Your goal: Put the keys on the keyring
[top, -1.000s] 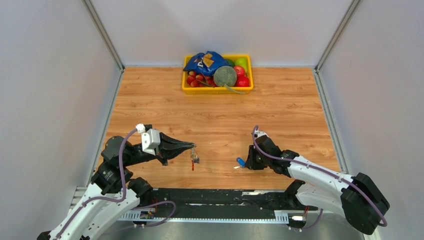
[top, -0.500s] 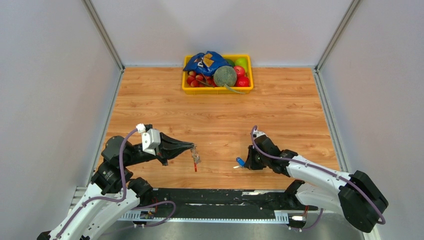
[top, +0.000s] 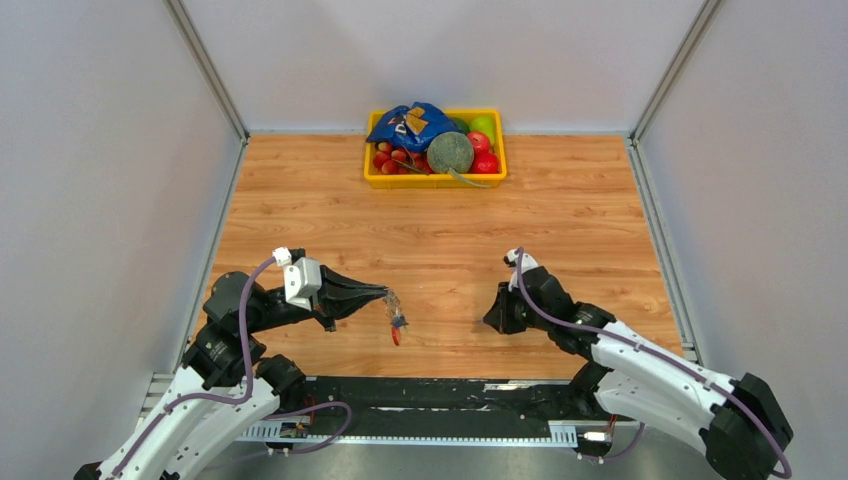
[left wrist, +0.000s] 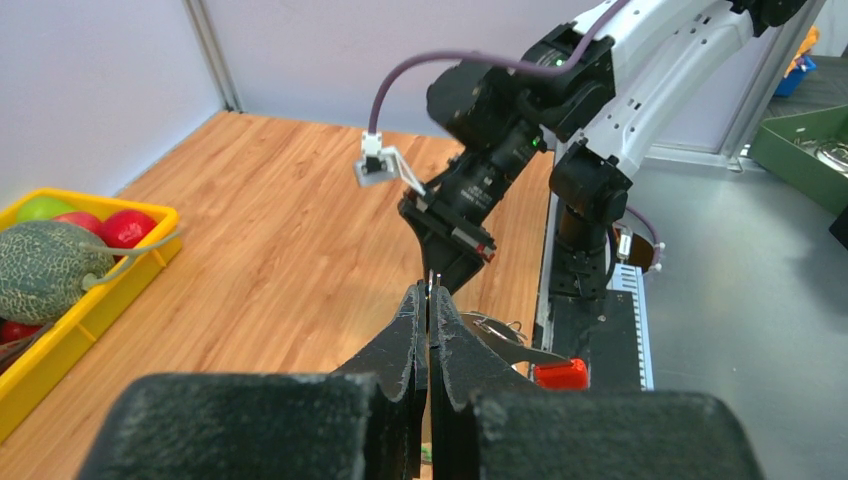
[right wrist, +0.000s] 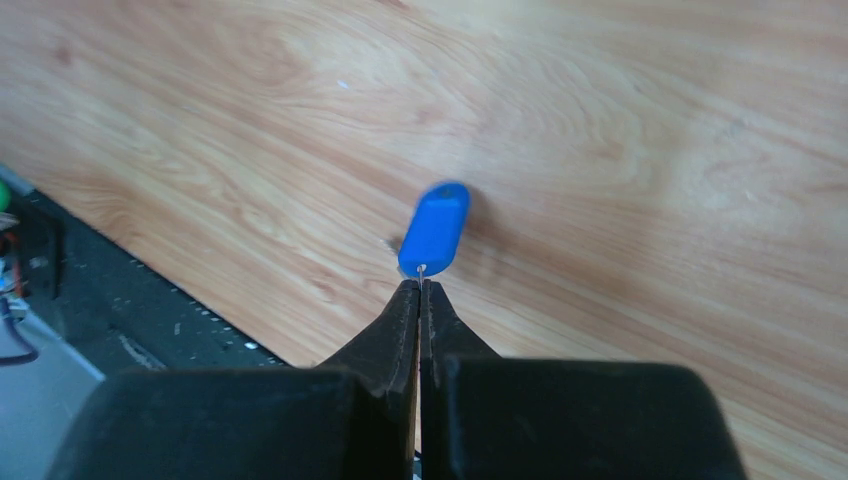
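Note:
My left gripper [top: 388,296] is shut on the thin wire ring of the keyring [top: 396,325], which hangs below its tips above the near part of the table. In the left wrist view the left gripper [left wrist: 429,290] pinches the wire, and the keyring's silvery strip [left wrist: 512,346] and red clip [left wrist: 560,373] show to the right of the fingers. My right gripper [right wrist: 421,283] is shut on the metal end of a key with a blue head [right wrist: 434,230], held just above the wood. From above, the right gripper [top: 490,318] hides that key.
A yellow tray [top: 435,181] with fruit, a melon and a blue bag stands at the back centre. The black base rail [top: 430,392] runs along the near edge. White walls close in the left and right sides.
The right gripper closed on the blue key and rose a little, lifting it. The keyring under the left gripper swung slightly right.

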Robot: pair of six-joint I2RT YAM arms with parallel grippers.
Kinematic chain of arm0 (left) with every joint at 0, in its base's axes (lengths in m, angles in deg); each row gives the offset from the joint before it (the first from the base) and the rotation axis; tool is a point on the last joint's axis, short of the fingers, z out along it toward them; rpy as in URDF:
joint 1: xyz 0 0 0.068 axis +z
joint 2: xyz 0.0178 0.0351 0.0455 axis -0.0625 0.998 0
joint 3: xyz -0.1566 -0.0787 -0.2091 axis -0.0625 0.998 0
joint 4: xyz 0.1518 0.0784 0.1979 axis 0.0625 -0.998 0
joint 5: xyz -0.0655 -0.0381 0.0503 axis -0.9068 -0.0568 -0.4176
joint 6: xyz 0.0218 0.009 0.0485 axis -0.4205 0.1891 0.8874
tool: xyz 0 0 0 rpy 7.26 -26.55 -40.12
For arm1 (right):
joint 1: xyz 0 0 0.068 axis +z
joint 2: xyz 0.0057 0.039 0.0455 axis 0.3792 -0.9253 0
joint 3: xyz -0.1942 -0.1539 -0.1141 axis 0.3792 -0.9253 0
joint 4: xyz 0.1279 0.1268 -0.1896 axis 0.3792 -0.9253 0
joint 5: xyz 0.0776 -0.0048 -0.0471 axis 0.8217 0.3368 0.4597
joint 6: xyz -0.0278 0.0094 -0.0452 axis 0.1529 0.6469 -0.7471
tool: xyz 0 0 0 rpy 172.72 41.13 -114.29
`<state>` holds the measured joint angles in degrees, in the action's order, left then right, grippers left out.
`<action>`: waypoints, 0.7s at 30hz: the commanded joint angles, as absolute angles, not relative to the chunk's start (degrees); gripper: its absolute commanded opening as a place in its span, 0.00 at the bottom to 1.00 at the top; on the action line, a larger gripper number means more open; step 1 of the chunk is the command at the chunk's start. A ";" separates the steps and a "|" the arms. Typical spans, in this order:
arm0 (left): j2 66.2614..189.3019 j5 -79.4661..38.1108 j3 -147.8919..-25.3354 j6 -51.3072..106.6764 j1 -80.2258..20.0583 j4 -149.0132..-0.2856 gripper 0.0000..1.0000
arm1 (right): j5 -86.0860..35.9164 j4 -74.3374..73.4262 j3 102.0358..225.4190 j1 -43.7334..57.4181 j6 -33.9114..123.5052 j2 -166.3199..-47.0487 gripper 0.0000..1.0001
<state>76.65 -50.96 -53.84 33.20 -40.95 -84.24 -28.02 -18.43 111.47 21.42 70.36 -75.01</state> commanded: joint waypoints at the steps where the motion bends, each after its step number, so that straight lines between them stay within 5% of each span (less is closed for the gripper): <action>1: 76.38 -51.28 -54.08 33.11 -41.03 -81.36 0.00 | -25.96 -18.68 116.92 22.01 63.64 -68.87 0.00; 21: 76.26 -43.16 -53.38 28.83 -41.03 -76.49 0.00 | -8.27 -8.10 128.09 22.85 53.51 -62.76 0.00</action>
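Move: The right hand already holds the blue-tagged key just clear of the table. The keyring it is bound for is in the left fingertips, about 20 cm to its left, 5 cm back and some 27 cm higher. The ring's red-handled holder hangs about 18 cm left of the right hand, 8 cm back and 20 cm higher. For the left hand, the keyring lies right at its fingertips. Keeping its pinch, the right hand lifts the key about 17 cm towards the keyring, fingers swinging up towards level. ##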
